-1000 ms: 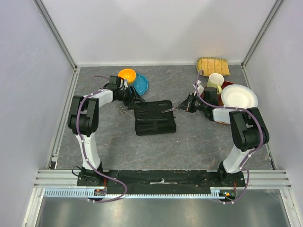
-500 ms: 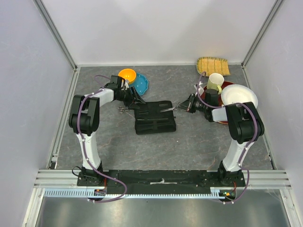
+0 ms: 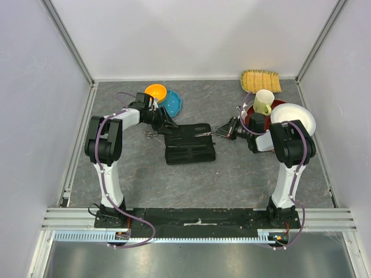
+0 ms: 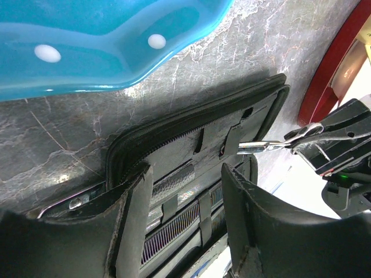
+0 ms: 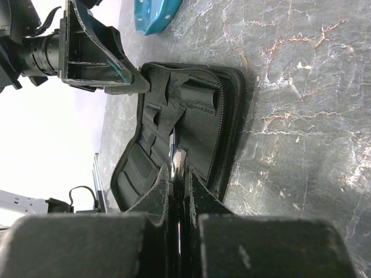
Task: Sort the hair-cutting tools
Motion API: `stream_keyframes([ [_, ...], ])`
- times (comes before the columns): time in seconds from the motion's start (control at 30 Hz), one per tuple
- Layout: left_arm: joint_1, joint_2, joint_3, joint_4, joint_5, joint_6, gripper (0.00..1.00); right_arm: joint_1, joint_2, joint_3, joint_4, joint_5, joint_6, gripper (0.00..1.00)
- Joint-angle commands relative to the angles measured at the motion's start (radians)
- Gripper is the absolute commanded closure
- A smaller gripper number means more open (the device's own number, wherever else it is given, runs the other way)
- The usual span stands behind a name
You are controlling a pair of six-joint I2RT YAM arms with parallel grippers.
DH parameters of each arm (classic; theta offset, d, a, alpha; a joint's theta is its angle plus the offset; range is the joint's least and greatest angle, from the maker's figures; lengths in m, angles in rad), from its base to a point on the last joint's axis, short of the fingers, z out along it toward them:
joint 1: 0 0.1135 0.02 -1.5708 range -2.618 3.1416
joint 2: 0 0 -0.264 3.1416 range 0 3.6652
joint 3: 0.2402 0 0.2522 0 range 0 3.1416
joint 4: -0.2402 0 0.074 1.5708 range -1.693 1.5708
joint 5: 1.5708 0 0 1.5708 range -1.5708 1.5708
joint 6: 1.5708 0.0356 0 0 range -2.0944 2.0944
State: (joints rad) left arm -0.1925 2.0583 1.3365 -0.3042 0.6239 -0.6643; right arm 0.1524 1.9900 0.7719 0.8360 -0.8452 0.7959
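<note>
A black zip case (image 3: 199,128) lies open mid-table. My right gripper (image 3: 221,132) is shut on the ring end of silver scissors (image 3: 207,134); their blades reach over the case's upper half (image 4: 261,145). In the right wrist view the scissors (image 5: 178,157) stick out from between the closed fingers (image 5: 156,194). My left gripper (image 3: 167,123) is open at the case's upper left corner, fingers apart over the case (image 4: 174,139). Black combs (image 4: 174,229) sit under straps in the case's other half. A second pair of scissors (image 3: 152,134) lies on the table left of the case.
An orange bowl (image 3: 155,91) and a teal dish (image 3: 172,102) stand just behind my left gripper. Behind the right arm are a yellow mug (image 3: 264,100), a white bowl (image 3: 293,117) on a red plate (image 3: 279,105), and a woven mat (image 3: 261,80).
The right arm's elbow has swung in toward the plates and its gripper has edged left with the scissors over the case. The left gripper has barely moved.
</note>
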Motion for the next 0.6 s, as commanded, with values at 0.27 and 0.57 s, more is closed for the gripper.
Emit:
stream_keyframes([
  [0.27,-0.018,0.033,-0.008,0.010,-0.036,0.012,0.43,0.056,0.128,-0.017,0.402,-0.052,0.220,1.00],
  [0.57,-0.019,0.031,-0.007,0.008,-0.044,0.009,0.43,0.102,0.032,0.059,-0.116,0.061,-0.055,0.40],
])
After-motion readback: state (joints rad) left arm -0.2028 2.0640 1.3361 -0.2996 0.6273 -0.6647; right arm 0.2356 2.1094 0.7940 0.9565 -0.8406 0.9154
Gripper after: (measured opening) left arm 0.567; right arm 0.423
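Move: The right hand already holds the scissors, the blade tip at a strap on the black case. That strap lies about 7 cm to this hand's left, level with it fore and aft and roughly 3 cm lower. The case's middle is some 9 cm left and 4 cm back, the blue plate about 15 cm left and 11 cm ahead, and the red plate some 20 cm right and 3 cm ahead. From the left hand the strap is about 7 cm right, 2 cm back and 2 cm below. Still pinching the scissors, the right hand slides the blade farther under the case's strap, sinking at first, then pushing mostly left, about 3.5 cm in all and 2 cm down, with a slight drift back. Only at the very end do its fingers open, to nearly half, around the handles. ##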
